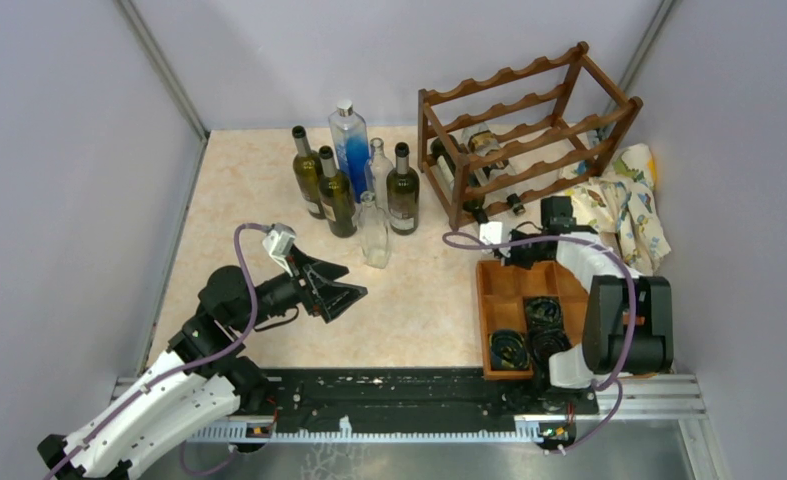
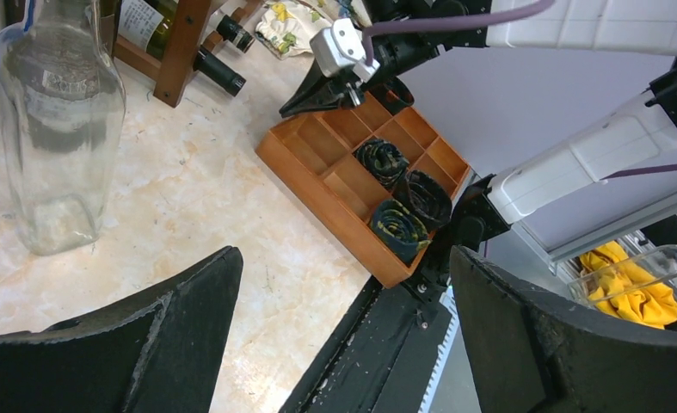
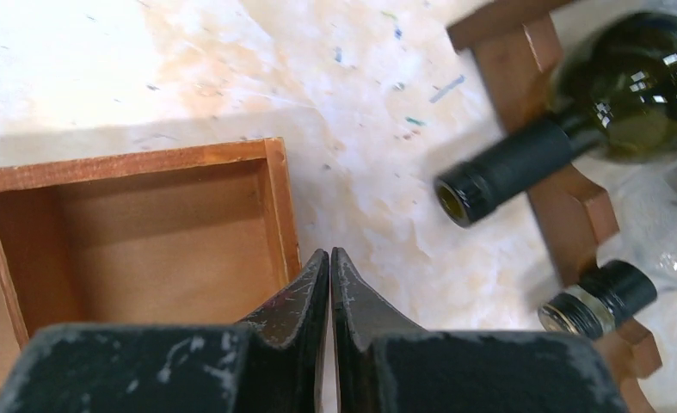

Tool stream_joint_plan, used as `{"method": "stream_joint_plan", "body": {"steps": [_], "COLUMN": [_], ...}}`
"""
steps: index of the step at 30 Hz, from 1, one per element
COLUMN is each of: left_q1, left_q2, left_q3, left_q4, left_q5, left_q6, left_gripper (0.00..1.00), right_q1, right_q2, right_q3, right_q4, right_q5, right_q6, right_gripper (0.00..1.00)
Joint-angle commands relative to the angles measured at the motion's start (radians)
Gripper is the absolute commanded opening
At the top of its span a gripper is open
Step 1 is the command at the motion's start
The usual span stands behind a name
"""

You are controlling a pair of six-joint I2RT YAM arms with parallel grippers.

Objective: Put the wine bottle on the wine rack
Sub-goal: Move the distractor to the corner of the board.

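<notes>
The dark wooden wine rack [image 1: 529, 130] stands at the back right, with one dark and one clear bottle lying in its lower tiers. Several wine bottles [image 1: 402, 190] stand upright at the back centre, and a clear glass bottle [image 1: 373, 232] [image 2: 55, 120] stands in front of them. My left gripper [image 1: 352, 293] [image 2: 343, 258] hovers open and empty just in front of and to the left of the clear bottle. My right gripper [image 1: 489, 255] [image 3: 329, 254] is shut on nothing, low over the far left corner of the wooden tray [image 3: 274, 198], in front of the rack.
A flat wooden compartment tray [image 1: 514, 285] holds dark rolled items at the near right. A patterned cloth [image 1: 624, 200] lies right of the rack. Grey walls close in the left, back and right sides. A black rail [image 1: 409, 400] runs along the near edge.
</notes>
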Motion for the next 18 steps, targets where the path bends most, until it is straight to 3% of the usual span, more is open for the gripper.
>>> {"method": "stream_joint_plan", "body": {"steps": [1,5,9,13,18], "left_q1": [-0.001,-0.001,0.000,0.000,0.000], "left_q2": [0.011,0.040,0.080,0.173,0.346], "left_q3": [0.018,0.053,0.127,0.286,0.516], "left_q4": [0.031,0.031,-0.003,-0.110,-0.297], "left_q5": [0.011,0.015,-0.013,-0.095,-0.308], "left_q6": [0.018,0.038,0.089,0.201,0.331], "left_gripper": [0.96,0.96,0.95,0.96,0.95], "right_q1": [0.047,0.066,0.018,0.010,0.003], "right_q2": [-0.056,-0.114,-0.186,-0.262,-0.407], "right_q3": [-0.064,-0.008,0.186,0.275,0.153], "right_q4": [-0.172,-0.047,-0.184,-0.326,-0.241], "right_q5": [-0.031,0.029,-0.021,-0.103,-0.184], "right_q6": [0.015,0.307,0.461,0.570,0.771], "right_gripper": [0.06,0.09,0.22,0.52,0.87]}}
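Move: The right hand's shut fingers are at the far wall of the wooden tray, whose middle lies about 11 cm back, 5 cm right and 3 cm below. The green bottle's neck sticking out of the rack is some 8 cm ahead and 5 cm left, the rack's middle roughly 21 cm ahead and 3 cm right. From the open left hand, the clear bottle stands about 17 cm ahead, 3 cm right and 15 cm lower; the dark bottle by the rack, 24 cm ahead, 10 cm right. The right fingertips, at the outside of the tray's far wall, finish their drag with about 1 cm more back and left, then come free straight up, some 14 cm, spreading from shut to mostly open while the wrist turns about 20 degrees clockwise and its left side rises. The open left hand lifts about 7 cm and starts forward, over the near side of the board. ##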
